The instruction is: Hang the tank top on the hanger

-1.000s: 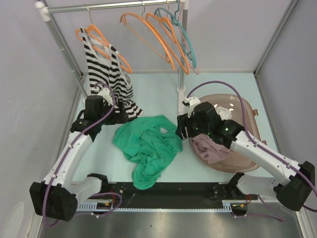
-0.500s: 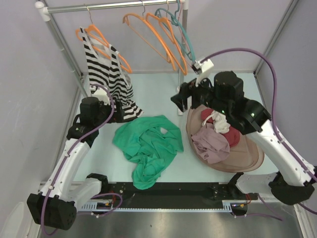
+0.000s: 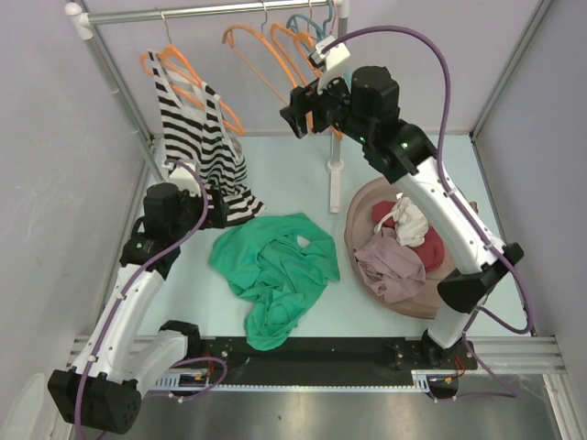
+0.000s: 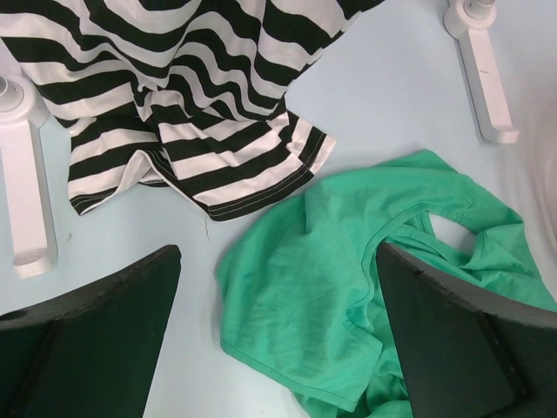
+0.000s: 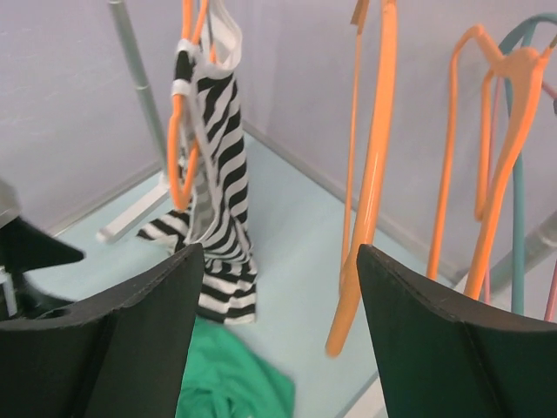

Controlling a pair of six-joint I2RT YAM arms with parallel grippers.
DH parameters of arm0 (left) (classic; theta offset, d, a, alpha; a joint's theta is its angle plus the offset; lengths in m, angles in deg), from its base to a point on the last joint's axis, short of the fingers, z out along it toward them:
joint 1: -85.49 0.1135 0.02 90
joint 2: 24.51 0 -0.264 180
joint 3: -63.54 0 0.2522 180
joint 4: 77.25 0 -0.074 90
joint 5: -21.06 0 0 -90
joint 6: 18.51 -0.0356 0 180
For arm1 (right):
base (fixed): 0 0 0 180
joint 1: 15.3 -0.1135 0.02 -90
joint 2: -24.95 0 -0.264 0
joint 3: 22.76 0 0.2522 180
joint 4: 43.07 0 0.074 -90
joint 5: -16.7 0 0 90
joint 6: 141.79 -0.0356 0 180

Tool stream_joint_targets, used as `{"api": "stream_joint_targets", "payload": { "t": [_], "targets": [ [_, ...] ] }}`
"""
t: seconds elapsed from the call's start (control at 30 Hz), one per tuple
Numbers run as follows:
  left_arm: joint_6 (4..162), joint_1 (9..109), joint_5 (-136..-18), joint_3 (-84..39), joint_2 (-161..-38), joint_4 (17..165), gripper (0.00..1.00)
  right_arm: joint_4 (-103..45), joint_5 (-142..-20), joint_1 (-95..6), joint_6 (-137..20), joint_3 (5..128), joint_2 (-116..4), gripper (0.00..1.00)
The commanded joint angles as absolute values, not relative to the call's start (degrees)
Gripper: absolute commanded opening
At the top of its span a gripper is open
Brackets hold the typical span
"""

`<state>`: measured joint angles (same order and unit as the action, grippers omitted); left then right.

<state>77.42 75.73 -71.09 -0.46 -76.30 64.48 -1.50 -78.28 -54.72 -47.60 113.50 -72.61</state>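
The green tank top [image 3: 275, 270] lies crumpled on the table in the middle, with one strap loop showing [image 4: 348, 287]; its edge also appears low in the right wrist view [image 5: 226, 383]. My left gripper [image 3: 215, 206] hovers over its left part, open and holding nothing [image 4: 278, 252]. My right gripper [image 3: 303, 117] is raised up by the rail, open and empty [image 5: 278, 252]. A bare orange hanger [image 3: 240, 27] hangs just beyond it, its arm [image 5: 372, 192] close to the right finger, not touching.
A striped top [image 3: 202, 137] hangs on another orange hanger at the rail's [image 3: 202, 11] left. More orange hangers and a teal hanger [image 5: 520, 218] hang to the right. The rack post [image 3: 335, 174] stands mid-table. A brown basket [image 3: 459, 302] holds a mauve garment [image 3: 390, 266].
My right arm has lifted away from the basket and swung up and back to the hangers on the rail. The left arm has barely moved. The green top lies as before.
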Motion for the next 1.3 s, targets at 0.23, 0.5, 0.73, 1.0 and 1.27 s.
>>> {"api": "stream_joint_targets", "payload": {
  "t": [0.23,0.5,0.73,1.0,1.27],
  "targets": [
    [76.58,76.08,-71.92,0.21,-74.87,66.67,1.0,-15.33,-71.02,-53.27,-37.29,122.48,-83.68,0.73],
    [76.67,76.08,-72.63,0.21,-75.05,66.76,0.99,-16.13,-71.01,-52.74,-36.41,124.42,-86.05,0.74],
    [76.76,76.08,-72.89,0.3,-75.31,66.76,1.0,-15.08,-72.78,-50.64,-38.34,128.71,-90.09,0.73],
    [76.67,76.08,-72.8,0.21,-75.31,66.76,0.99,-11.82,-75.67,-50.28,-38.34,131.19,-92.56,0.42],
    [76.67,76.08,-72.54,0.21,-75.22,66.85,0.99,-11.73,-76.56,-50.46,-38.6,130.05,-92.03,0.0]
  ]
}}
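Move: Ahead of the open right hand, about 12 cm out, 2 cm left and 3 cm lower, hangs the near arm of the leftmost empty orange hanger. The second orange hanger lies roughly 15 cm ahead and 5 cm right; the striped tank top hangs some 12 cm ahead, 20 cm left and 12 cm lower. From the idle left hand, that hanger arm is about 22 cm ahead, 16 cm right and 22 cm higher. Reaching forward about 12 cm to the leftmost empty orange hanger, the right hand swings some 10 degrees clockwise and tips its fingers up about as much, bringing the hanger's near arm between them. As it arrives it sinks a couple of centimetres, and the part-open fingers close and pinch that arm. ##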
